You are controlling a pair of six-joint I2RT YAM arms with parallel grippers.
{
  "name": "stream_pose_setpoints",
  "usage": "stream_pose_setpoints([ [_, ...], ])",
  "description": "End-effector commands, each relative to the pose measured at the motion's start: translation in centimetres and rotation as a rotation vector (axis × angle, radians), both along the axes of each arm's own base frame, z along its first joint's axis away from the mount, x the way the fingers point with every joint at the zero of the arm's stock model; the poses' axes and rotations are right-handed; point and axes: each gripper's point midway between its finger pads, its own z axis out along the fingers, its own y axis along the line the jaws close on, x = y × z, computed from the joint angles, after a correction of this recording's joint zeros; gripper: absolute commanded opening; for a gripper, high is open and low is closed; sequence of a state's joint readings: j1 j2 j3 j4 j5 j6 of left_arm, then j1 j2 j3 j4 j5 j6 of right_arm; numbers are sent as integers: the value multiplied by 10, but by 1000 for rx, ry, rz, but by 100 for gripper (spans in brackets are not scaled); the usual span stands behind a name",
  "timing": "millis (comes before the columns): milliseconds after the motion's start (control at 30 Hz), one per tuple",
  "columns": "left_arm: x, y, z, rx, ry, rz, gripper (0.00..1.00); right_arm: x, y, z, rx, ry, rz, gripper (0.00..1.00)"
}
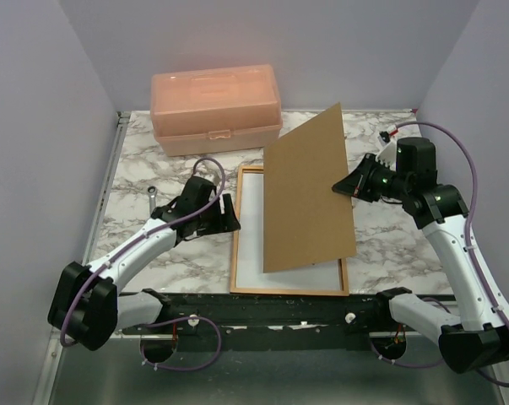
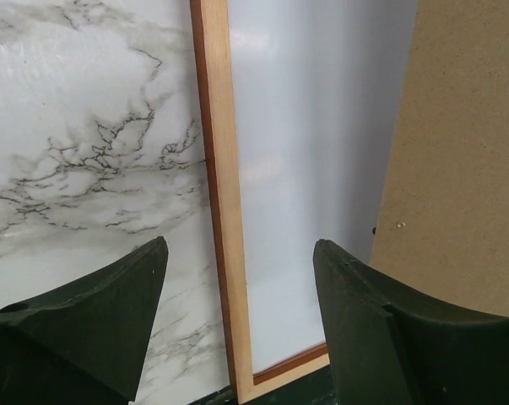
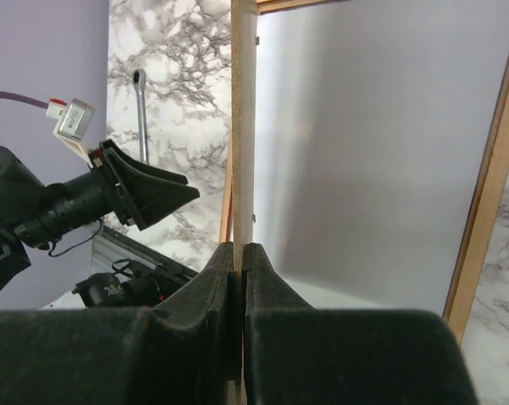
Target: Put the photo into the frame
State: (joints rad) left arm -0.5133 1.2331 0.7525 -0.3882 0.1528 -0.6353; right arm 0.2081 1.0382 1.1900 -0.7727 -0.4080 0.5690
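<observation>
The frame [image 1: 288, 291] lies flat on the marble table with its pale tan back up. Inside it lies the photo [image 1: 249, 240], plain white back up. In the left wrist view the frame's left rail [image 2: 224, 211] borders the photo [image 2: 305, 169]. My left gripper [image 1: 230, 213] is open just above that rail [image 2: 239, 249], holding nothing. My right gripper [image 1: 345, 186] is shut on the right edge of a brown backing board [image 1: 309, 194], which hangs tilted over the frame's right half. The right wrist view shows the board's edge [image 3: 243, 126] pinched between the pads [image 3: 240, 253].
A peach plastic box [image 1: 214, 108] stands at the back left. A small wrench [image 1: 153, 194] lies left of the left arm. Grey walls close in both sides and the back. A metal rail runs along the table's left edge [image 1: 102, 211].
</observation>
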Motion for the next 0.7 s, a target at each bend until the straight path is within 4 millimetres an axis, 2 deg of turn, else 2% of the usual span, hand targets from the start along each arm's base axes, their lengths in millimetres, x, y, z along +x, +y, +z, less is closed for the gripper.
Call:
stream_pose_setpoints([
  [0, -8, -2, 5, -105, 4, 1, 68, 8, 16, 26, 97, -74, 56, 1],
  [100, -12, 4, -8, -79, 32, 4, 61, 9, 19, 22, 112, -58, 59, 1],
  [333, -15, 6, -42, -39, 96, 5, 54, 10, 21, 12, 132, -21, 54, 1],
  [667, -15, 6, -66, -16, 143, 11, 46, 9, 22, -4, 141, 16, 44, 1],
])
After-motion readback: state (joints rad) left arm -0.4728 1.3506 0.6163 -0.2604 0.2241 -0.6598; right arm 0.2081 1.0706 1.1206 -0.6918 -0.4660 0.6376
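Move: The frame's left rail passes about 1 cm right of the left gripper, some 2 cm nearer the base and 8 cm below. The raised backing board's middle is roughly 18 cm right, 4 cm ahead and 7 cm above. From the right gripper, which pinches the board's right edge, the frame's middle is about 12 cm left, 1 cm back and 26 cm below; the board's middle is about 10 cm left, 3 cm ahead and 11 cm below. Bring the left gripper back about 2 cm and a touch left, then sink it some 6 cm onto the frame's left rail, tipping the fingers some 10 degrees steeper and narrowing them partway without shutting. With the right, keep pinching the backing board's edge, ease it 1 cm left, then lower it about 2 cm towards the frame. ##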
